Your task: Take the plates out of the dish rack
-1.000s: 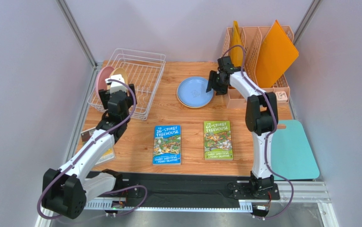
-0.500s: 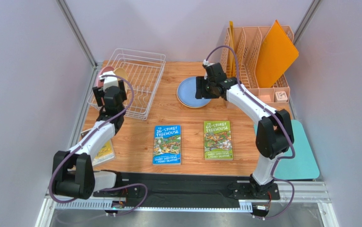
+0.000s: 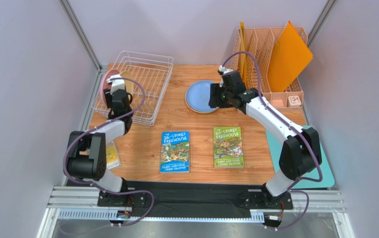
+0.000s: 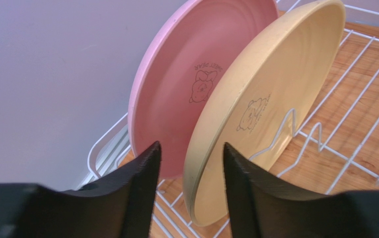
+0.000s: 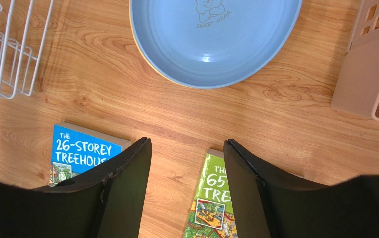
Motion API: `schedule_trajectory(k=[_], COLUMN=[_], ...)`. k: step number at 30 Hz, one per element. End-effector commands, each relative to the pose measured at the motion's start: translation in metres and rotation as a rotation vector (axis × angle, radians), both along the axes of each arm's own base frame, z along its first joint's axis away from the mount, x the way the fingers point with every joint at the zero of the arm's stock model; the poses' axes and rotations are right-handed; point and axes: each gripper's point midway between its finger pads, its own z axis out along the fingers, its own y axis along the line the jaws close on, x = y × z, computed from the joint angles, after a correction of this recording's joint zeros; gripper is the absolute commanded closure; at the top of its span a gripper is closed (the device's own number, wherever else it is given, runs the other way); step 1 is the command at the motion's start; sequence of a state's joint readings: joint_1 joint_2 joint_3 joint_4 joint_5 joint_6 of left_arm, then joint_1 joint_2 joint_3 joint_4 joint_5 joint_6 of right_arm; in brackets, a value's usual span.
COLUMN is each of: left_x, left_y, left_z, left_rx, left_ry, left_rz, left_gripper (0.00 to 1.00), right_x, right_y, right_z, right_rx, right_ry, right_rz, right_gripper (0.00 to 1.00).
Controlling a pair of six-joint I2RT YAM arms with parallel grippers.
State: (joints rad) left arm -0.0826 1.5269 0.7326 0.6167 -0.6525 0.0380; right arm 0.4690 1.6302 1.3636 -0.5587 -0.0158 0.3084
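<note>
The white wire dish rack [image 3: 146, 53] stands at the back left. A pink plate [image 4: 186, 74] and a cream-yellow plate [image 4: 275, 89] stand upright in it, side by side. My left gripper [image 4: 190, 148] is open and straddles the lower rim of the yellow plate, with one finger between the two plates. A gap shows beside the rim. From above, the left gripper [image 3: 117, 85] sits at the rack's left end. A light blue plate [image 3: 203, 96] lies flat on the table, with a thin tan edge under it. My right gripper [image 5: 186, 144] hovers open and empty at the blue plate's [image 5: 213, 39] near side.
A peach slotted organizer [image 3: 256, 54] with orange folders [image 3: 288, 54] stands at the back right. A blue book [image 3: 175, 151] and a green book [image 3: 228, 146] lie mid-table. A teal mat [image 3: 305, 158] is at the right edge. Grey walls close both sides.
The left arm reached farther into the rack's left end and its jaws narrowed around the yellow plate's rim. The right arm rose and turned beside the blue plate.
</note>
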Motion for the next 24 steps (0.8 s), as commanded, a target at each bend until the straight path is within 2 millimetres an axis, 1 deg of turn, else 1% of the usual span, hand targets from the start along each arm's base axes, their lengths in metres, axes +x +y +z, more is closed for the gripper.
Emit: schedule_trajectory(k=[1, 3, 4, 6, 7, 8, 10, 12, 20, 24], left_x=[0.015, 0.016, 0.016, 0.016, 0.016, 0.014, 0.012, 0.008, -0.001, -0.007], left_y=[0.005, 0.004, 0.003, 0.003, 0.002, 0.002, 0.0, -0.002, -0.006, -0.001], left_z=[0.03, 0.031, 0.031, 0.033, 0.034, 0.036, 0.039, 0.046, 0.076, 0.081], left_rx=[0.008, 0.003, 0.004, 0.006, 0.006, 0.005, 0.004, 0.001, 0.041, 0.074], left_ry=[-0.118, -0.126, -0.126, -0.128, -0.129, -0.135, -0.143, -0.159, -0.207, -0.201], left_rz=[0.011, 0.004, -0.002, -0.007, -0.012, -0.013, -0.029, -0.042, -0.085, -0.05], left_gripper=[0.58, 0.69, 0.77, 0.84, 0.9, 0.94, 0.99, 1.0, 1.0, 1.0], right_x=[0.005, 0.006, 0.007, 0.007, 0.007, 0.007, 0.007, 0.008, 0.005, 0.003], right_y=[0.003, 0.003, 0.004, 0.004, 0.006, 0.006, 0.007, 0.008, 0.003, 0.002], right_z=[0.014, 0.009, 0.003, -0.005, -0.008, -0.01, -0.014, -0.018, -0.022, -0.023], right_rx=[0.017, 0.012, 0.006, 0.001, 0.004, 0.005, 0.007, 0.004, -0.012, -0.018], right_ry=[-0.064, -0.054, -0.04, -0.02, -0.014, -0.008, 0.004, 0.013, 0.018, 0.024], right_rz=[0.0, 0.0, -0.001, -0.003, 0.0, -0.001, -0.002, -0.004, -0.011, -0.009], right_gripper=[0.39, 0.39, 0.39, 0.39, 0.39, 0.4, 0.4, 0.4, 0.39, 0.39])
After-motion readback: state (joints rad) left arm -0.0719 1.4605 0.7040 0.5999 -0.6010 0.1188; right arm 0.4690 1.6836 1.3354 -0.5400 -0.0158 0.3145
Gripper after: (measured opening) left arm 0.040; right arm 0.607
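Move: The cream plate stands on edge in the rack with its near rim already between my left fingers; its middle is about 7 cm ahead, 3 cm to the right and 2 cm higher. The pink plate stands some 7 cm to the left of it, and the rack's middle is about 8 cm ahead of my left hand, 5 cm right and 7 cm lower. From my right hand the cream plate is roughly 38 cm left, 5 cm ahead and 2 cm higher. I close my left fingers from about half open onto the near rim of the cream plate, pinching it with the hand almost in place. Once they are shut I lift about 1.5 cm and ease back about 1 cm towards my base. My empty right hand sinks about 3 cm near the blue plate, staying open. ##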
